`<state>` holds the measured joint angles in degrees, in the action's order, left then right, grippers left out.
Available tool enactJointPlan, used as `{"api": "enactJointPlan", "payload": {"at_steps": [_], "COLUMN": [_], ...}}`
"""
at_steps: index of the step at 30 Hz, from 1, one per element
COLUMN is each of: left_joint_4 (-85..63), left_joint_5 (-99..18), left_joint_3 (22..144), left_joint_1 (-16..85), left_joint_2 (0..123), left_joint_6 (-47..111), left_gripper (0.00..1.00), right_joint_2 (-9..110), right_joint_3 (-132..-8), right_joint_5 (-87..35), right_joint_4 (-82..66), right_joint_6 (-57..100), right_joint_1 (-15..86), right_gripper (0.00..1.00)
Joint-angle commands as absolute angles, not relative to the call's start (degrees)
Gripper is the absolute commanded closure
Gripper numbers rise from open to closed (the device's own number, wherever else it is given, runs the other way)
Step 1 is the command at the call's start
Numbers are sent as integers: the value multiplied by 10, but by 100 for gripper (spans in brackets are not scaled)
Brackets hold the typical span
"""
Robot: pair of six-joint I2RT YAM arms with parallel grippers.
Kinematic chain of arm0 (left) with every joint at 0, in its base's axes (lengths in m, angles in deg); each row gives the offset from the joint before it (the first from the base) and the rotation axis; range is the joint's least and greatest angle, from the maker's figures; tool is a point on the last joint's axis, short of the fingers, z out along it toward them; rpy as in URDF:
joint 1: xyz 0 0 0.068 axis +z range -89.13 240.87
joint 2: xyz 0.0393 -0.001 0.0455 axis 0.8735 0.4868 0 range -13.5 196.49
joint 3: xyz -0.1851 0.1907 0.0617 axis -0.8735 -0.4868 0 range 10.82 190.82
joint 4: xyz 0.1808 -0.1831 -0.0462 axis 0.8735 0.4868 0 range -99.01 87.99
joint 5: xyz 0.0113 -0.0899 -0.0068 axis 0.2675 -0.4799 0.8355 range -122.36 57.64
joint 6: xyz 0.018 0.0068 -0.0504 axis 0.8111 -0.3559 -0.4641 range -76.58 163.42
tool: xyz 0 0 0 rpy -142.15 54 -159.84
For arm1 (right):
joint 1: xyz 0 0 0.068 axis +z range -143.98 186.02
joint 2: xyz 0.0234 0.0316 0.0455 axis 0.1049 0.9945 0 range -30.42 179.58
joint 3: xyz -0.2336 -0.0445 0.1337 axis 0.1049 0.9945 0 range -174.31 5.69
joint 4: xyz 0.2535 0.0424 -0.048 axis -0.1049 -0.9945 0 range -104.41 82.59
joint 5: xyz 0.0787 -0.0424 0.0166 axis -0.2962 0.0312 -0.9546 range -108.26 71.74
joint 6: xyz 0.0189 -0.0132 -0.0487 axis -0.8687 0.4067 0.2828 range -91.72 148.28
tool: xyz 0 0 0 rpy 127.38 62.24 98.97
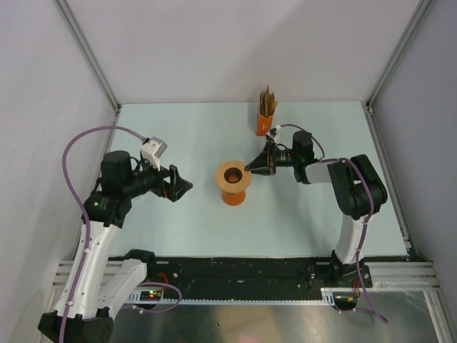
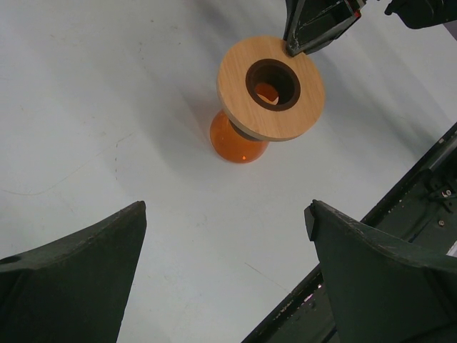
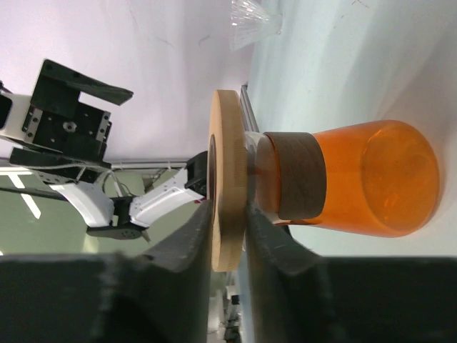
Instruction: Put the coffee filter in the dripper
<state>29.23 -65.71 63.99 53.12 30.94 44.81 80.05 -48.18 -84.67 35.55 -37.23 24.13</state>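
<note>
A flat round wooden disc (image 1: 223, 180) (image 2: 239, 100) (image 3: 227, 143) with a dark centre hole lies on top of an orange glass beaker (image 1: 234, 198) (image 2: 230, 143) (image 3: 371, 179) at mid-table. My right gripper (image 1: 249, 168) (image 3: 228, 209) reaches in from the right, shut on the disc's rim with a finger against each face. A bit of clear plastic shows small at the top edge of the right wrist view. No single coffee filter is in view. My left gripper (image 1: 184, 187) (image 2: 225, 209) hovers open and empty, left of the beaker.
A small orange box (image 1: 266, 123) holding a bunch of brown papers stands at the back of the table, behind the right gripper. Grey walls and metal posts (image 1: 93, 53) enclose the table on three sides. A black rail (image 1: 243, 268) runs along the near edge.
</note>
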Motion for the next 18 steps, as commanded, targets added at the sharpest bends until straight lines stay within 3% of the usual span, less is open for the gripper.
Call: {"api": "enactJointPlan", "payload": {"at_steps": [1, 6, 10, 12, 18], "left_joint_4": [288, 303, 341, 375, 460], "left_joint_5": [-655, -627, -590, -564, -532], "left_joint_3": [640, 650, 672, 688, 712], "left_joint_1": [530, 531, 538, 550, 635], "left_joint_2": [300, 299, 297, 297, 301], "left_joint_6": [441, 456, 489, 511, 581], "left_gripper": [0, 0, 0, 0, 0], "right_joint_2": [808, 801, 779, 757, 669], "right_joint_3": [-502, -503, -503, -508, -530], "right_joint_5": [-849, -842, -827, -813, -756], "right_joint_4": [363, 343, 296, 240, 40], "right_joint_6": [-360, -347, -310, -262, -96], "right_joint_1": [236, 233, 228, 223, 194], "right_gripper": [65, 41, 7, 2, 1]}}
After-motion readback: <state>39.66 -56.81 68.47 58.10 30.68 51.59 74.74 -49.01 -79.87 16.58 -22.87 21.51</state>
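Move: The right fingers are at the right rim of the wooden ring, whose middle is about 5 cm to their left and 2 cm back; the glass carafe stands under it, its middle some 7 cm below the hand. The filter box is about 19 cm ahead and 5 cm right. From the left hand, the clear dripper lies roughly 18 cm left, 9 cm ahead and 21 cm down; the ring is 14 cm right, 7 cm ahead, 10 cm lower. Right fingers open wide, let go of the wooden ring and draw off rightwards; left hand heads 5 cm left. ##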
